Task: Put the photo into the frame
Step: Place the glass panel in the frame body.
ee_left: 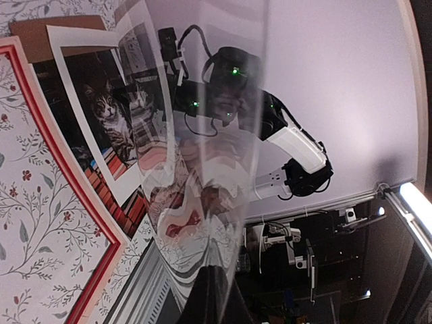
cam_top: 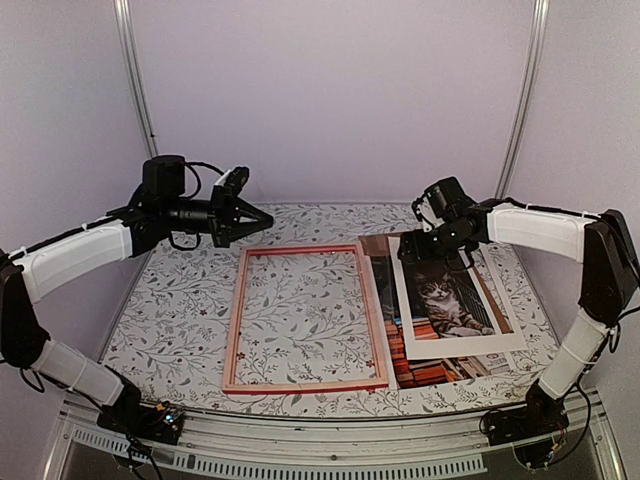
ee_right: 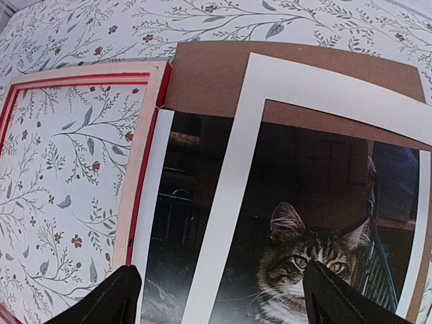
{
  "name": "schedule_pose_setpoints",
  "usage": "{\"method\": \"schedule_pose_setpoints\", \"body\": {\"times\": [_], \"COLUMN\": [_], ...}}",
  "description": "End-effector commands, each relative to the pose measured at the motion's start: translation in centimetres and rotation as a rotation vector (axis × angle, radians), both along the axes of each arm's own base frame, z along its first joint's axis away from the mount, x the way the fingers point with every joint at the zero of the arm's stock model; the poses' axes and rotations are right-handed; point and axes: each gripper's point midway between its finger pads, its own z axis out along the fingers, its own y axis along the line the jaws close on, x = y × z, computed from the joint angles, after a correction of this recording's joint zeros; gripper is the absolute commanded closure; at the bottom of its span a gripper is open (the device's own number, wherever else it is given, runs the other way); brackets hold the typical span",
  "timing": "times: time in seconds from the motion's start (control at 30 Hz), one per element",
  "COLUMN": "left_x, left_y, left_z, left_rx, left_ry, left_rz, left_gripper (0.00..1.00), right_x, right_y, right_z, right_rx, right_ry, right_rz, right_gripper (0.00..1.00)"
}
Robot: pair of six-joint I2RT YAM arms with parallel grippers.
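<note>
The frame, red-fronted with pale wood sides, lies flat mid-table and holds nothing. The photo lies to its right on a brown backing board. A white mat board lies askew on top, and the cat shows through its window. My right gripper hovers open over the top left of the mat. In the right wrist view the gripper straddles the mat's left rail and the photo. My left gripper is raised at the back left. In its wrist view the gripper is shut on a clear sheet.
The frame's right rail nearly touches the photo's white left border. The table has a floral cloth, and pale walls stand close behind and at both sides. The clear sheet stands edge-on and mirrors the photo and the right arm.
</note>
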Motion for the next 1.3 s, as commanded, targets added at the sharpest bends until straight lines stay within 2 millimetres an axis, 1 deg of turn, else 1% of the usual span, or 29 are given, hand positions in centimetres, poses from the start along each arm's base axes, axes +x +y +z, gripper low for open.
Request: {"method": "schedule_pose_setpoints", "body": {"times": [0.0, 0.07, 0.13, 0.33, 0.37, 0.53, 0.67, 0.87, 0.93, 1.03, 1.27], "left_x": [-1.5, -1.3, -1.1, 0.1, 0.5, 2.4, 2.7, 3.7, 3.8, 3.9, 4.1], "left_y": [-0.8, -0.8, -0.9, -0.7, -0.4, 1.2, 2.0, 3.4, 3.6, 3.8, 4.4], "left_z": [3.4, 2.5, 0.8, -5.5, -6.7, -11.4, -14.1, -16.5, -17.2, -17.9, -18.9], "left_rx": [-0.100, -0.094, -0.079, 0.012, 0.036, 0.142, 0.200, 0.299, 0.320, 0.357, 0.411], "left_ry": [-0.067, -0.049, -0.021, 0.062, 0.083, 0.107, 0.151, 0.153, 0.158, 0.157, 0.157], "left_rz": [-0.035, -0.023, -0.013, -0.002, 0.006, 0.050, 0.052, 0.086, 0.080, 0.072, 0.059], "left_gripper": [1.00, 1.00, 1.00, 1.00, 1.00, 1.00, 1.00, 1.00, 1.00, 1.00, 1.00], "right_x": [-0.1, 0.0, 0.1, -0.1, -0.1, -0.4, -0.4, -0.3, -0.2, -0.2, -0.2], "right_y": [-2.0, -2.5, -2.8, -3.3, -3.3, -3.3, -3.1, -2.6, -2.5, -2.5, -2.3], "right_z": [0.5, 0.7, 1.1, 1.5, 1.4, 1.1, 0.8, 0.4, 0.3, 0.0, -0.2], "right_rx": [-0.006, -0.005, -0.004, -0.015, -0.017, -0.013, -0.006, 0.008, 0.009, 0.009, 0.013], "right_ry": [-0.010, -0.015, -0.025, -0.028, -0.026, -0.016, -0.009, -0.002, 0.000, 0.005, 0.011], "right_rz": [-0.057, -0.071, -0.077, -0.083, -0.082, -0.077, -0.073, -0.059, -0.057, -0.054, -0.046], "right_gripper": [0.13, 0.13, 0.13, 0.13, 0.13, 0.13, 0.13, 0.13, 0.13, 0.13, 0.13]}}
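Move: The left hand already grips the glass panel and is taking it to the frame body, whose middle lies about 24 cm below it, 5 cm to its right and nearly level with it fore and aft. From the same hand the white mat is some 43 cm to the right and 2 cm farther out, and the book photo under it 37 cm right and 1 cm back, all at table height. From the right hand, the frame's middle is about 25 cm left, 12 cm back and 8 cm below. After a slight lift of about a centimetre, the left hand lowers the glass panel roughly 18 cm towards the frame body, drifting some 4 cm forward and 4 cm to its left while the wrist tips the right-pointing fingers about 20 degrees farther down; the fingers keep their pinch on the glass throughout. The right hand, empty and wide open, first slips another 2 to 3 cm to the right, away from the frame, then waits low over the mat and touches nothing. ##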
